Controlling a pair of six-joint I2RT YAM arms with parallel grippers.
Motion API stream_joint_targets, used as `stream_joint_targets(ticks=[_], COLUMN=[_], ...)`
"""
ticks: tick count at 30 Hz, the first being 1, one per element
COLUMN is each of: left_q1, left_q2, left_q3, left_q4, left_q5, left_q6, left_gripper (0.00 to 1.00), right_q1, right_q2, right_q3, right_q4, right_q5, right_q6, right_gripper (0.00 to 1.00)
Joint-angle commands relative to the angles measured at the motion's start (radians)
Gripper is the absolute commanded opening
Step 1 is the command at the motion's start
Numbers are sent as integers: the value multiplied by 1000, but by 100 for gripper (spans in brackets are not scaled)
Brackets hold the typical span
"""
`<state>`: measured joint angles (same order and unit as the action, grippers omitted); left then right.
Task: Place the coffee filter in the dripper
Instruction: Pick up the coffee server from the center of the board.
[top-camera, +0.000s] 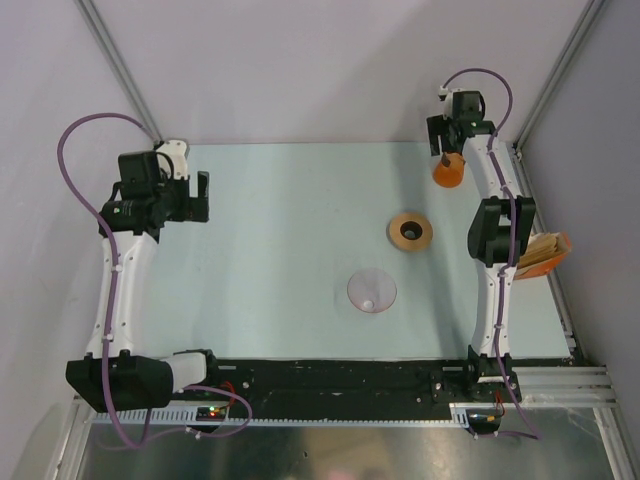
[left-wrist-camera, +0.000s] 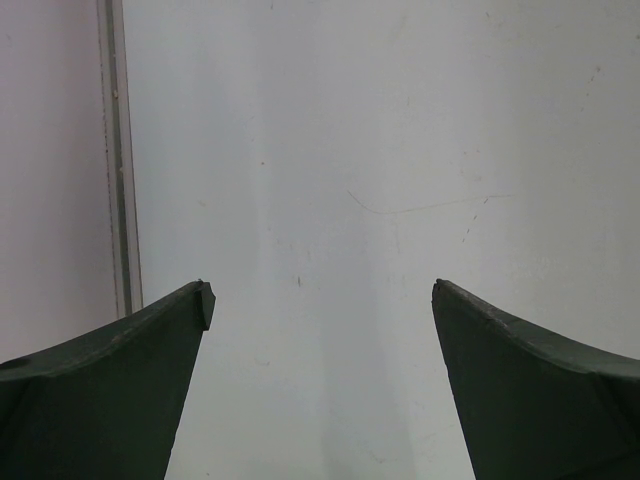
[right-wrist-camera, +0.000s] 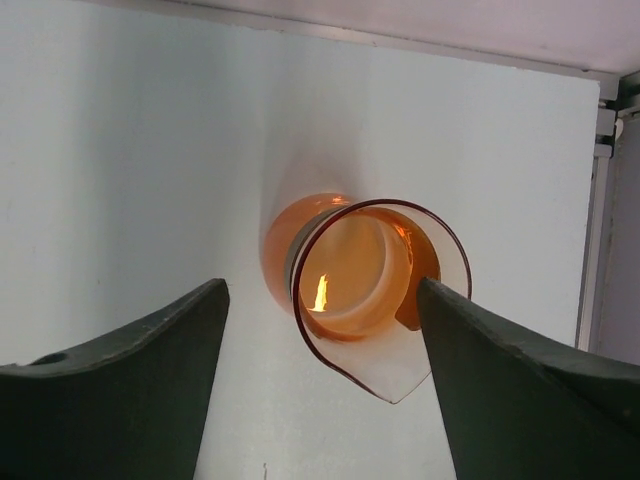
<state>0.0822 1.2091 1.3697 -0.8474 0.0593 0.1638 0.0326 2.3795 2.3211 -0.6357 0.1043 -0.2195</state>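
The dripper's clear funnel (top-camera: 371, 291) sits alone near the middle of the table, with a small white spot inside it. A brown ring (top-camera: 410, 231) lies apart, farther back. At the back right, an orange glass vessel (top-camera: 449, 170) with a pour spout sits just under my right gripper (top-camera: 443, 150). In the right wrist view the vessel (right-wrist-camera: 340, 270) lies between the open fingers of that gripper (right-wrist-camera: 323, 285). The right finger (right-wrist-camera: 500, 360) is at its rim and the left finger stands apart. My left gripper (top-camera: 200, 195) (left-wrist-camera: 321, 288) hangs open over bare table at the back left. The coffee filters are at the table's right edge.
A tan-and-white stack of paper filters (top-camera: 540, 255) lies at the table's right edge, partly behind the right arm. Metal frame posts (top-camera: 115, 60) rise at the back corners. A rail (left-wrist-camera: 118, 150) runs along the table's front edge.
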Motion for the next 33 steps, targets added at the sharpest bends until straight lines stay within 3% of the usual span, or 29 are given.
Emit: stream_joint_targets(ticks=[1,7,21,33], left_q1=[-2,-3,-3,-3], left_q2=[-6,-5,-18,-36], left_q3=[1,0,-14,-24], left_q4=[29,29,29,28], left_q5=[12,12,18,22], left_q6=[31,42,47,40], left_gripper=[98,98,98,98], right_q1=[-1,0,25,30], right_q2=[-7,-15,5,-11], right_q3=[14,4,18,13], right_q4=[1,2,-61,-59], right_q5=[-26,-51,-57,-31], right_q6=[-30,-64,-117,-142], right_gripper=[77,58,40,2])
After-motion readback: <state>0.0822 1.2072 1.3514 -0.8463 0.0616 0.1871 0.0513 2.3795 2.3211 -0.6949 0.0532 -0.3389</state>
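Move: The coffee server's middle is only about 3 cm to the right of the open right hand, 1 cm ahead and 7 cm lower, with the right finger reaching over its mouth. The wooden ring lies some 16 cm back and 8 cm left of that hand, while the clear dripper stands about 32 cm back and 18 cm left. From the idle left hand, the server is roughly 31 cm ahead, 65 cm right and 19 cm lower. The right fingers close from nearly wide open to almost shut and pinch the left wall of the coffee server at its rim, one finger inside the mouth and one outside. As they close, the hand eases about 1.5 cm left and about 1 cm each back and down, turning some 10 degrees, mostly counter-clockwise. ##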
